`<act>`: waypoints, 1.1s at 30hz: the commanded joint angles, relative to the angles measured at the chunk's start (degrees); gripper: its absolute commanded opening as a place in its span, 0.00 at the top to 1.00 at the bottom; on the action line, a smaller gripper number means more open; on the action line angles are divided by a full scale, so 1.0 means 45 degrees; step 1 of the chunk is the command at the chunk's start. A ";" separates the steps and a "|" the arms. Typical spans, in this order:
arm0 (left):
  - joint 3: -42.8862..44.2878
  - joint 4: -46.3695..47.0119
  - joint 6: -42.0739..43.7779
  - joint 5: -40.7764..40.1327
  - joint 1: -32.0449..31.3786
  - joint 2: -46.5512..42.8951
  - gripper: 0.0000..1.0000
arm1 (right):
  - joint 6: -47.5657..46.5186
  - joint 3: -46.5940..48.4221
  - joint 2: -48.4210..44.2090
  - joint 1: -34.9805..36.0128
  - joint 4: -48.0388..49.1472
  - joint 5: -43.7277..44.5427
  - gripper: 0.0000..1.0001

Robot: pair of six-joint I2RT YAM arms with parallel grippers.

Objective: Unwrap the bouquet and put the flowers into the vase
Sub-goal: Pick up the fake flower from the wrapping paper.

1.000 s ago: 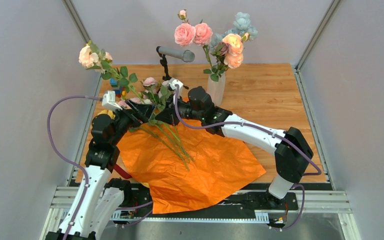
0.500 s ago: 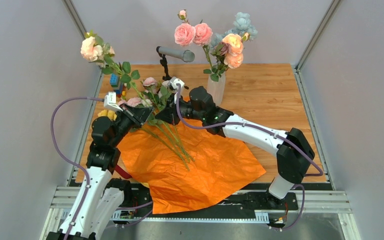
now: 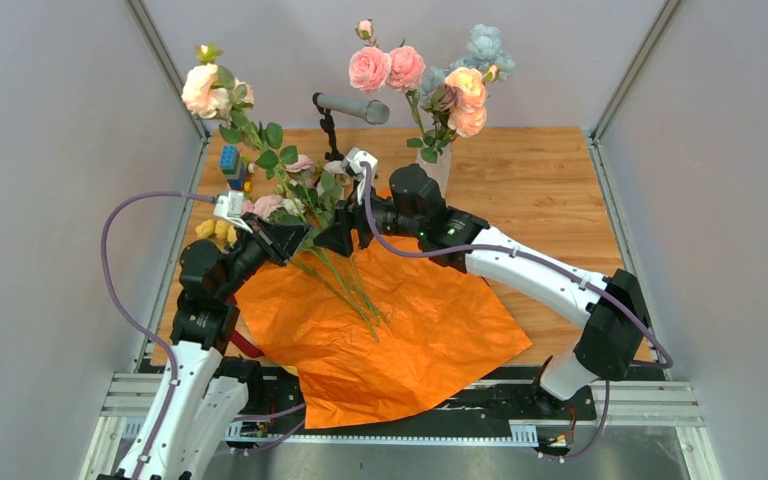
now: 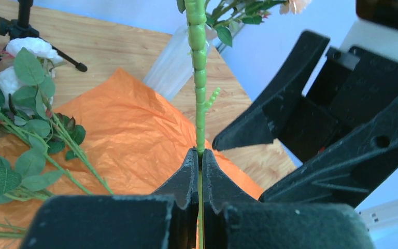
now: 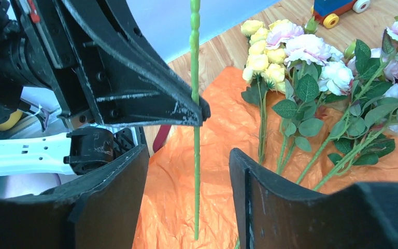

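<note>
My left gripper (image 3: pixel 295 232) is shut on the thin green stem (image 4: pixel 197 67) of a peach rose (image 3: pixel 205 90), which stands up high at the back left. The pinched stem runs between the closed fingertips of the left gripper (image 4: pixel 199 155). My right gripper (image 3: pixel 332 238) faces it, open; the same stem (image 5: pixel 195 155) hangs free between the spread jaws of the right gripper (image 5: pixel 189 171). More flowers (image 3: pixel 340 275) lie on the flattened orange paper (image 3: pixel 400 330). The white vase (image 3: pixel 433 175) behind holds several roses (image 3: pixel 390 68).
A black microphone stand (image 3: pixel 345 108) is behind the grippers, beside the vase. Blue toy blocks (image 3: pixel 231 163) sit at the back left. A dark red ribbon (image 3: pixel 245 343) pokes out under the paper's left edge. Grey walls close in both sides.
The left gripper closed on the stem while the right gripper still held it. The right gripper then opened and let go. The peach rose has swung up and to the right.
</note>
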 commanded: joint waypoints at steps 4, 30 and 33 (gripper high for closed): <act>0.0037 -0.0373 0.2086 0.1754 0.0056 -0.0738 1.00 | 0.0478 0.2383 0.0673 -0.0022 -0.1426 -0.1155 0.42; 0.0673 -0.2837 0.4731 0.2951 0.0042 -0.0621 0.72 | -0.0231 0.5730 0.1837 -0.0121 -0.2128 -0.0479 1.00; 0.0999 -0.2924 0.5076 0.2887 0.0042 -0.0241 0.18 | -0.1948 0.5714 0.1245 -0.0122 -0.2684 0.0722 1.00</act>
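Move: About 5 cm to the right hand's left and 1 cm ahead, at nearly its own height, is the green stem pinched in the left fingers; from the left hand the right gripper is about 5 cm right and 1 cm back. Far below, some 26 cm under the right hand, the lying pink flowers are about 15 cm ahead and 8 cm left, the yellow flowers 12 cm ahead and 27 cm left. The vase's middle is 19 cm ahead, 20 cm right and 19 cm lower. Rising about 5 cm and reaching some 4 cm left and a little forward, the half-open right hand climbs along the flower's stem and shuts on it beside the leaves, above the left grip. The left hand draws the stem back 4 cm, slightly right and down, twisting about 20 degrees with its right-hand side dipping and a clockwise swing, then opens its fingers and lets go. ##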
